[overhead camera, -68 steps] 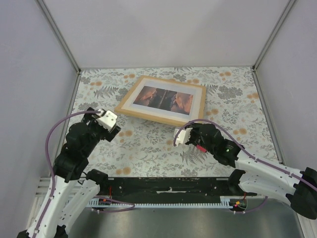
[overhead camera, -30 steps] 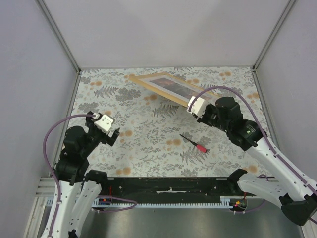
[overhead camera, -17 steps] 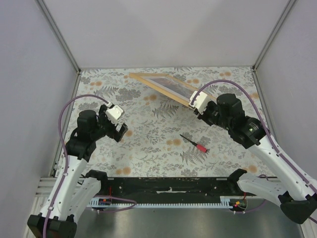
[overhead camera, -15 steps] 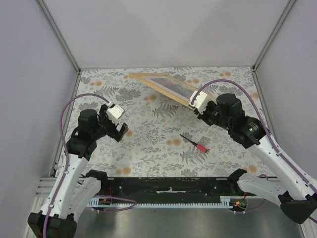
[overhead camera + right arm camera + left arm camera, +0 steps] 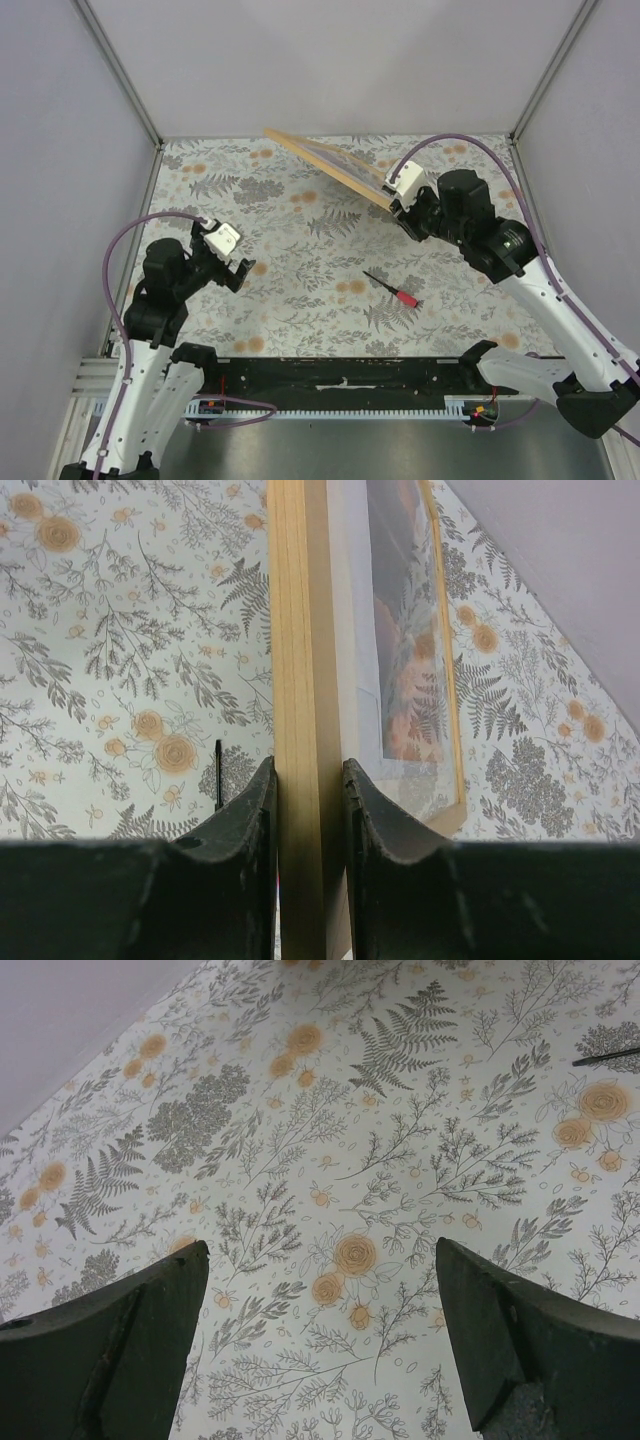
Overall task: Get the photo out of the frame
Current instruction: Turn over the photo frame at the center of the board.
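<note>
The frame (image 5: 322, 160) is off the table at the back, tipped steeply onto its edge. My right gripper (image 5: 398, 207) is shut on its near wooden side. In the right wrist view the tan frame edge (image 5: 300, 660) runs straight up between the fingers of the right gripper (image 5: 308, 780). To its right, behind the glass, shows the photo (image 5: 405, 650) with its orange and dark print inside a pale border. My left gripper (image 5: 238, 274) hangs open over the near-left of the table, holding nothing. In the left wrist view only the floral cloth lies between the fingers of the left gripper (image 5: 320, 1270).
A small screwdriver (image 5: 394, 289) with a red handle lies on the floral tablecloth (image 5: 300, 250) between the arms; its shaft (image 5: 218, 775) shows left of the frame edge. Grey walls close the left, back and right sides.
The right gripper has tipped the frame up more steeply and carried it slightly back. The left arm sank a little and shifted slightly to the right, gripper open throughout.
</note>
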`<state>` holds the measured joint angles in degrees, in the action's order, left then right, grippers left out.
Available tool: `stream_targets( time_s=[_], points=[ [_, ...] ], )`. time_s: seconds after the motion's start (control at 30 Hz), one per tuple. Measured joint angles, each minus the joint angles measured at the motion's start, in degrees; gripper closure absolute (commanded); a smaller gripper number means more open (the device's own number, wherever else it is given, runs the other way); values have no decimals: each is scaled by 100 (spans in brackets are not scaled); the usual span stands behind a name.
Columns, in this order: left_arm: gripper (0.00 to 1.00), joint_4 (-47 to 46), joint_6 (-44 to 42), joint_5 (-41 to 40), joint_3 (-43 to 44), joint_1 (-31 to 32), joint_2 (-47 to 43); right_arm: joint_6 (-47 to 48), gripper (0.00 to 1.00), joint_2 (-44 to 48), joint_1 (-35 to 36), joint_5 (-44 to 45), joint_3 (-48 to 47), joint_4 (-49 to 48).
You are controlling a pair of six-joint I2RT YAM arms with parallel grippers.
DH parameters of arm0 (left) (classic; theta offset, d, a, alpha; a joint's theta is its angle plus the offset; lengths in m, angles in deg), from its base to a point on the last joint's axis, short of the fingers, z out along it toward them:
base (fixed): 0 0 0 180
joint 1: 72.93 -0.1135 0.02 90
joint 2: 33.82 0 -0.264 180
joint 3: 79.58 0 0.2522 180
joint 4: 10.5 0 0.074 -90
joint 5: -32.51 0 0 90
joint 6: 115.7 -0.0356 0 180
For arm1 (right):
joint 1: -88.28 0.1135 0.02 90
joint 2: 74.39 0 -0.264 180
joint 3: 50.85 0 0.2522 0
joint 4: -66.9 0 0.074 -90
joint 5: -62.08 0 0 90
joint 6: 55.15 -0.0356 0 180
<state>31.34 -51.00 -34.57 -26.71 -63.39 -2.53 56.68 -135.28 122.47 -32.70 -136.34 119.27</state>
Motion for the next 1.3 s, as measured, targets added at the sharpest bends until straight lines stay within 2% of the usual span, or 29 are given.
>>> stream_targets(
  time_s=[0.6, 0.87, 1.3],
  points=[
    [0, 52, 15, 428, -13, -516, 96, -1003, 100, -337, -389, -103, -1014, 345],
    [0, 66, 15, 619, -13, -675, 98, -1248, 100, -299, -525, -85, -1047, 284],
    [0, 184, 15, 789, -13, -820, 79, -1692, 100, -356, -625, 420, -1513, 306]
  ],
)
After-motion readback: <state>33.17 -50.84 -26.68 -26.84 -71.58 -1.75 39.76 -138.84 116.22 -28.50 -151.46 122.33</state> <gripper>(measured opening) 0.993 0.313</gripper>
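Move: The right hand already grips the photo frame near its right-hand corner, with the frame's middle some 12 cm ahead, 11 cm left and 7 cm lower. The centre of the board, where the frame must go over, lies about 7 cm ahead, 12 cm left and 29 cm below this hand. The screwdriver is on the table, roughly 8 cm back, straight below sideways. From the idle left hand the board's centre is about 11 cm ahead, 21 cm right and 22 cm down. Keeping its pinch on the edge of the photo frame, the right hand lifts about 8 cm, drifting a few centimetres right and a little forward, away from the centre of the board, so that the frame has room to swing over. As it rises, the wrist rolls its left side up and turns clockwise, some 15 degrees each, with no loosening of the fingers, carrying the frame from a slanted to a steeper pose. ##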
